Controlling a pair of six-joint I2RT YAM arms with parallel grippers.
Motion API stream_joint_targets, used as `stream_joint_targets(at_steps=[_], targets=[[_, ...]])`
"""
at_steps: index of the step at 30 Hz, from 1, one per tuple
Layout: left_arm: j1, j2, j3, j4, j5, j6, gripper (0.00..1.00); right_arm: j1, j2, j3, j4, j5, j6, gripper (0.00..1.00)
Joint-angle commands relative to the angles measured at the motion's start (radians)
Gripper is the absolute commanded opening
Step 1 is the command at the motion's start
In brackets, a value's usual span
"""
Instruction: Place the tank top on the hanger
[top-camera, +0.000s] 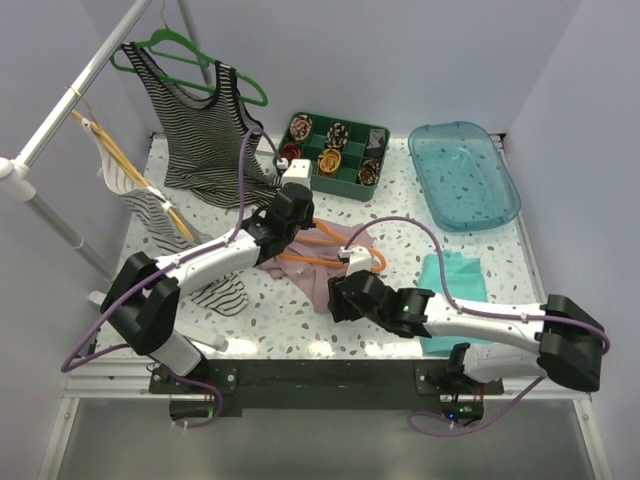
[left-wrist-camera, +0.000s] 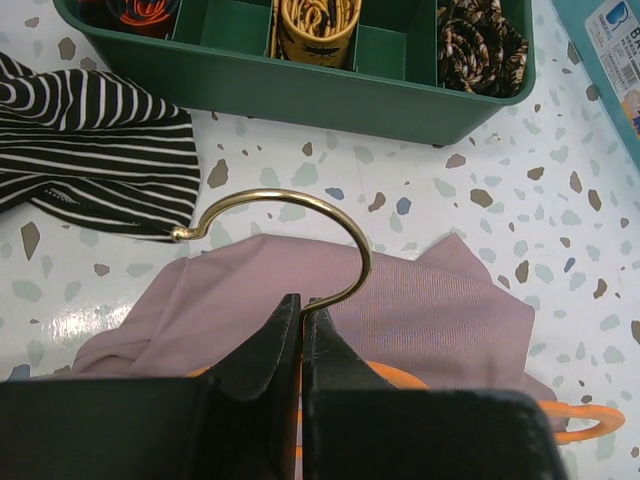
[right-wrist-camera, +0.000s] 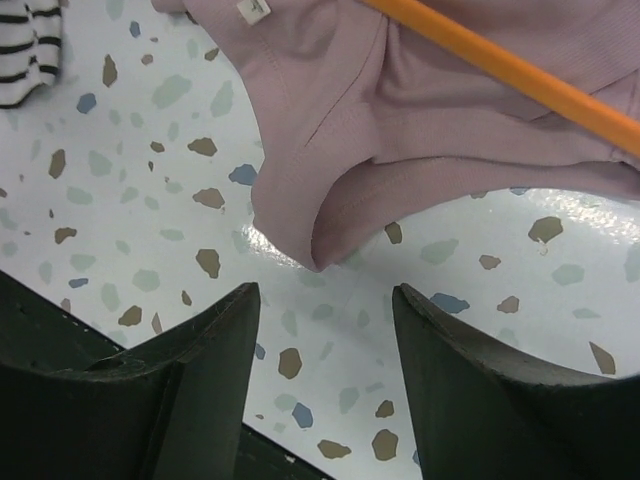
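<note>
The dusty-pink tank top (top-camera: 318, 278) lies crumpled in the middle of the table, with the orange hanger (top-camera: 376, 262) lying partly across it. My left gripper (top-camera: 295, 222) is shut on the base of the hanger's metal hook (left-wrist-camera: 285, 192); in the left wrist view the jaws (left-wrist-camera: 302, 300) meet around the wire above the pink fabric (left-wrist-camera: 430, 310). My right gripper (top-camera: 338, 298) hovers open over bare table at the top's near edge. In the right wrist view a folded pink corner (right-wrist-camera: 320, 215) sits just beyond its fingertips (right-wrist-camera: 325, 290), and the orange bar (right-wrist-camera: 510, 70) crosses above.
A green compartment box (top-camera: 335, 150) of rolled items stands at the back. A translucent teal tray (top-camera: 465, 175) is at the back right, a flat teal cloth (top-camera: 455, 280) to the right. Striped tank tops (top-camera: 205, 120) hang from a rack (top-camera: 80, 85) on the left; the lower end of one is by the left arm (top-camera: 225, 295).
</note>
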Motion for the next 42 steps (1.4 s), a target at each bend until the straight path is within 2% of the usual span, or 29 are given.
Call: stream_joint_targets(at_steps=[1, 10, 13, 15, 18, 19, 20, 21, 30, 42], targets=[[0.001, -0.036, 0.021, 0.006, -0.014, -0.029, 0.00, 0.027, 0.104, 0.074, 0.094, 0.050, 0.036, 0.59], [0.002, -0.060, 0.015, 0.003, -0.005, -0.020, 0.00, 0.027, 0.265, 0.117, 0.184, 0.065, 0.056, 0.64], [0.002, -0.070, 0.017, 0.003, -0.005, -0.016, 0.00, 0.028, 0.314, 0.125, 0.215, 0.079, 0.061, 0.63], [0.001, -0.079, 0.017, -0.034, -0.004, -0.010, 0.00, 0.025, 0.325, 0.120, 0.224, 0.094, 0.067, 0.59], [0.001, -0.088, 0.015, -0.041, -0.002, -0.006, 0.00, 0.006, 0.310, 0.102, 0.245, 0.099, 0.064, 0.35], [0.002, -0.091, 0.015, -0.044, 0.001, -0.006, 0.00, -0.016, 0.305, 0.097, 0.250, 0.091, 0.064, 0.14], [0.001, -0.096, 0.012, -0.046, 0.001, -0.006, 0.00, -0.028, 0.301, 0.093, 0.252, 0.081, 0.062, 0.05], [0.001, -0.100, 0.011, -0.047, 0.001, -0.008, 0.00, -0.054, 0.284, 0.074, 0.255, 0.071, 0.067, 0.00], [0.008, -0.142, -0.014, -0.054, -0.019, -0.006, 0.00, -0.186, 0.077, -0.119, 0.287, -0.025, 0.102, 0.00], [0.024, -0.188, -0.051, -0.044, -0.042, -0.025, 0.00, -0.382, -0.143, -0.266, 0.256, -0.171, 0.110, 0.00]])
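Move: The tank top's near hem corner lies about 4 cm to the right hand's left, 2 cm ahead and 5 cm below its open fingers. From that hand, the tank top's middle is some 9 cm ahead, 5 cm left and 6 cm down; the orange hanger's right end is about 8 cm ahead and 9 cm right, near hand height. From the left hand, already gripping the hook, the corner is roughly 18 cm back, 4 cm right and 12 cm below. The right fingers pinch the tank top's near hem corner after reaching left and down with a little forward, then shut, drag it about 11 cm right and 4 cm forward towards the hanger's right end, rising slightly and turning some 20 degrees, mainly clockwise. The left hand keeps the hook pinched, easing up, back and left by about 3 cm. ##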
